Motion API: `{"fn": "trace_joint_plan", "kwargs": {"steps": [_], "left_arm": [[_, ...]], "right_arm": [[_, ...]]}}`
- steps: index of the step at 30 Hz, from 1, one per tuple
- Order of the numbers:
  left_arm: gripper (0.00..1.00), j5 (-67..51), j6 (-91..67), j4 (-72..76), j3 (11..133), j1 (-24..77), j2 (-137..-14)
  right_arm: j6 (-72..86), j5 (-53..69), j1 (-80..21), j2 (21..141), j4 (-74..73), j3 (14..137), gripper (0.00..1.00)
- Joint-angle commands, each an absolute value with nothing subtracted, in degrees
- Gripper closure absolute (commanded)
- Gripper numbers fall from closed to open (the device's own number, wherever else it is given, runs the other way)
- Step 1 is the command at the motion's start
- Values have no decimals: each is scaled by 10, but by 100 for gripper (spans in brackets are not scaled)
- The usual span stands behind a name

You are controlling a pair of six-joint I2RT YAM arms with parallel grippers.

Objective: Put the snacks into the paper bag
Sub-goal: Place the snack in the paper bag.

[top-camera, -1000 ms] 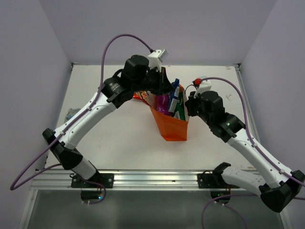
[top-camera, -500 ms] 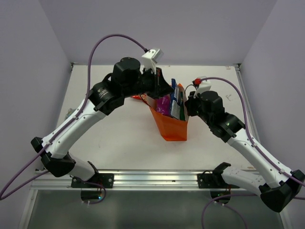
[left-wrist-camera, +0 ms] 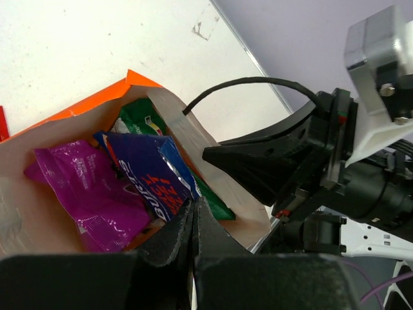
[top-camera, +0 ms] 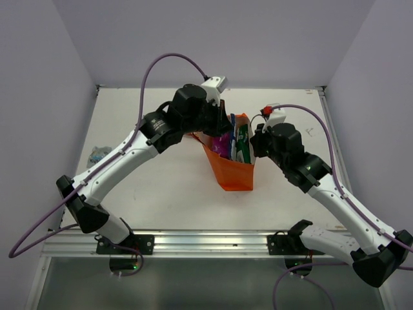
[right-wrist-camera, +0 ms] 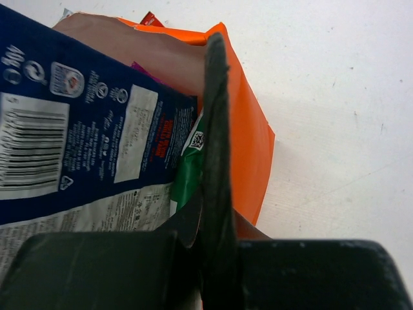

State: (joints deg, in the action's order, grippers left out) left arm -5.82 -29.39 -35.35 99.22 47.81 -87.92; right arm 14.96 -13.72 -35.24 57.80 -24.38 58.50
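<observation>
The orange paper bag (top-camera: 233, 173) stands open in the middle of the table. Inside it lie a magenta packet (left-wrist-camera: 87, 190), a dark blue packet (left-wrist-camera: 145, 169) and a green packet (left-wrist-camera: 139, 116). My left gripper (left-wrist-camera: 193, 205) hovers over the bag's mouth, shut with nothing between its fingers. My right gripper (top-camera: 253, 147) is shut on the bag's right wall (right-wrist-camera: 246, 139), one finger (right-wrist-camera: 216, 116) inside beside the green packet. A red packet (top-camera: 189, 132) lies on the table behind the bag. At the table's left edge rests a silver-grey packet (top-camera: 98, 154).
A black cord handle (left-wrist-camera: 248, 84) arches over the bag's right rim. Purple cables loop above both arms. White walls close the table on the left, back and right. The metal rail (top-camera: 206, 242) with the arm bases runs along the near edge.
The dark blue packet that stuck up above the rim has sunk lower into the bag. My left arm swung back and returned over the bag's mouth. The right arm held still.
</observation>
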Motion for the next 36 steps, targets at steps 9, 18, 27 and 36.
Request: {"fn": "trace_joint_plan", "kwargs": {"steps": [9, 18, 27, 36], "left_arm": [[100, -54, -290, -316, 973, 467, -902], [100, -48, -323, -259, 867, 423, -929], [100, -84, -333, -254, 880, 431, -954], [75, -12, -295, -314, 936, 438, -903]], "right_arm": [[149, -127, -353, 580, -241, 591, 100], [145, -137, -352, 570, -250, 596, 100], [142, -141, -353, 575, -251, 598, 100], [134, -141, -353, 584, -258, 616, 100]]}}
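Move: My left hand still holds the blue Burts pack, partly in the bag; the paper bag's mouth is about 4 cm ahead and 9 cm below. Inside it, the purple pack lies roughly 7 cm ahead, 3 cm left and 17 cm below, and the green pack 7 cm ahead, 5 cm right, equally low. From my right hand, gripping the right rim, the mouth's middle is some 9 cm left, level in height and reach. I push the blue pack down into the bag with my left hand, sinking about 14 cm while reaching 4–5 cm forward and tipping the fingers some 15 degrees steeper. Then I ease back up about 3 cm and begin to part the fingers slightly beside the pack. My right hand stays put, keeping its grip on the rim. ##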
